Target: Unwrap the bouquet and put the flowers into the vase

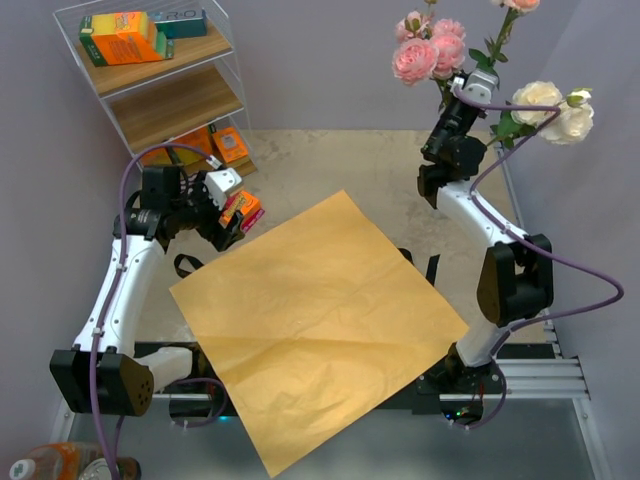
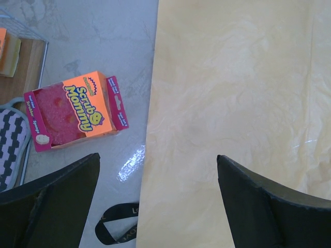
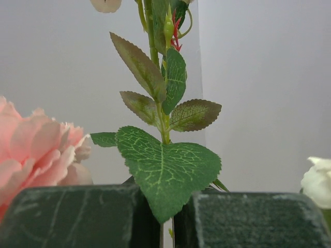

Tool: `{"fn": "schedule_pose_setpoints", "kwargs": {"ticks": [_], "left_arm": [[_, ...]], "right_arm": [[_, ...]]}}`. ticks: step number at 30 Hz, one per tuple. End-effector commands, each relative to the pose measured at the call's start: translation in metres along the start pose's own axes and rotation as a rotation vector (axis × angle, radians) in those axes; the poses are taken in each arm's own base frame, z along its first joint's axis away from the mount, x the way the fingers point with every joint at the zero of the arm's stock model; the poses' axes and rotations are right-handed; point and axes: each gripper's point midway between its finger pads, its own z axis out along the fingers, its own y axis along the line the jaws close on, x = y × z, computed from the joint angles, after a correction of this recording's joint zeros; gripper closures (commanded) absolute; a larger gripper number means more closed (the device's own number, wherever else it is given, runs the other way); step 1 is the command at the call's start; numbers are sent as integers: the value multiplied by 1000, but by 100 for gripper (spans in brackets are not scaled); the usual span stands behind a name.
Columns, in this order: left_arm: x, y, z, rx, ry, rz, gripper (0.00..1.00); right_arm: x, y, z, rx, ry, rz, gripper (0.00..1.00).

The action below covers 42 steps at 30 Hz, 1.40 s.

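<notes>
The bouquet is undone. Its orange paper (image 1: 320, 320) lies spread flat on the table, and in the left wrist view the same paper (image 2: 232, 103) fills the right side. My right gripper (image 1: 472, 88) is raised at the back right, shut on the green stems of the flowers (image 1: 432, 50), pink and cream blooms above it. Close up, the right gripper (image 3: 166, 206) clamps a leafy stem (image 3: 155, 57) beside a pink bloom (image 3: 36, 150). My left gripper (image 1: 228, 228) hangs open over the paper's left edge, and the left gripper (image 2: 158, 156) holds nothing. The vase is out of view.
A Scrub Mommy box (image 2: 75, 111) lies left of the paper, with a loose black ribbon (image 2: 116, 225) near it. A wire shelf (image 1: 170, 100) holding boxes stands at the back left. Bottles (image 1: 60, 465) sit at the near left corner.
</notes>
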Motion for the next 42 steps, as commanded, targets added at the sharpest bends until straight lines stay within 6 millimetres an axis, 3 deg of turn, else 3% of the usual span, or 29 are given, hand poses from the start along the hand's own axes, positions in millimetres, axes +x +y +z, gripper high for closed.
{"fn": "schedule_pose_setpoints", "kwargs": {"ticks": [1,9,14,15,17,21,25,27,29,31,33,34,35,37,40,41,42], "left_arm": [[-15,9,-7,-28,-31,61,1],[-16,9,-9,-25,-27,71,1],[-15,7,-10,-26,-26,71,1],[-15,7,-11,-28,-26,70,1],[-17,8,-12,-32,-31,75,1],[-24,6,-17,-31,-43,73,1],[-28,3,-21,-26,-55,66,1],[-30,1,-23,-24,-64,58,1],[-31,1,-24,-27,-69,48,0],[-32,1,-24,-31,-70,26,1],[-33,1,-24,-33,-73,7,0],[-33,1,-24,-37,-74,2,1],[-32,1,-24,-39,-71,-5,1],[-30,2,-24,-49,-65,-20,0],[-27,3,-25,-68,-57,-34,0],[-25,3,-25,-71,-53,-38,1],[-25,2,-26,-75,-53,-40,0]], "right_arm": [[-18,-23,9,119,-64,78,100],[-3,-31,-7,123,-23,42,97],[1,-46,-22,142,5,29,71],[4,-49,-26,139,16,20,61],[4,-51,-32,137,24,21,49],[4,-53,-46,113,44,12,40],[-10,-56,-57,99,56,39,31],[-6,-53,-64,69,88,32,24],[-17,-49,-73,34,109,55,16],[-20,-32,-88,-31,156,60,9],[-29,-29,-103,-61,185,63,1],[-36,-17,-116,-106,199,87,1],[-46,-19,-123,-126,205,106,1],[-52,-3,-147,-220,269,106,1],[-61,5,-174,-342,397,160,1],[-71,11,-176,-360,445,286,1],[-65,10,-193,-450,527,245,1]]}}
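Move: The vase is almost straight below my right hand, its middle roughly 36 cm down, and the peach rose stem I still grip already leads down to it. The pink roses standing in the vase are some 11 cm left of this hand and 1 cm farther out, slightly above it. The white roses are about 12 cm right and 4 cm nearer me, a little lower. From my left hand the vase is about 15 cm ahead and 53 cm right, its middle 9 cm lower. I lower the held stem with my right hand towards the vase, easing a little forward. I start opening the fingers a few centimetres down, still sinking to about 7 cm in all, and let the stem go. With fingers wide, I then draw back about 14 cm and swing left some 12 cm, away from the flowers, turning about 20 degrees counter-clockwise and tipping the hand down. ##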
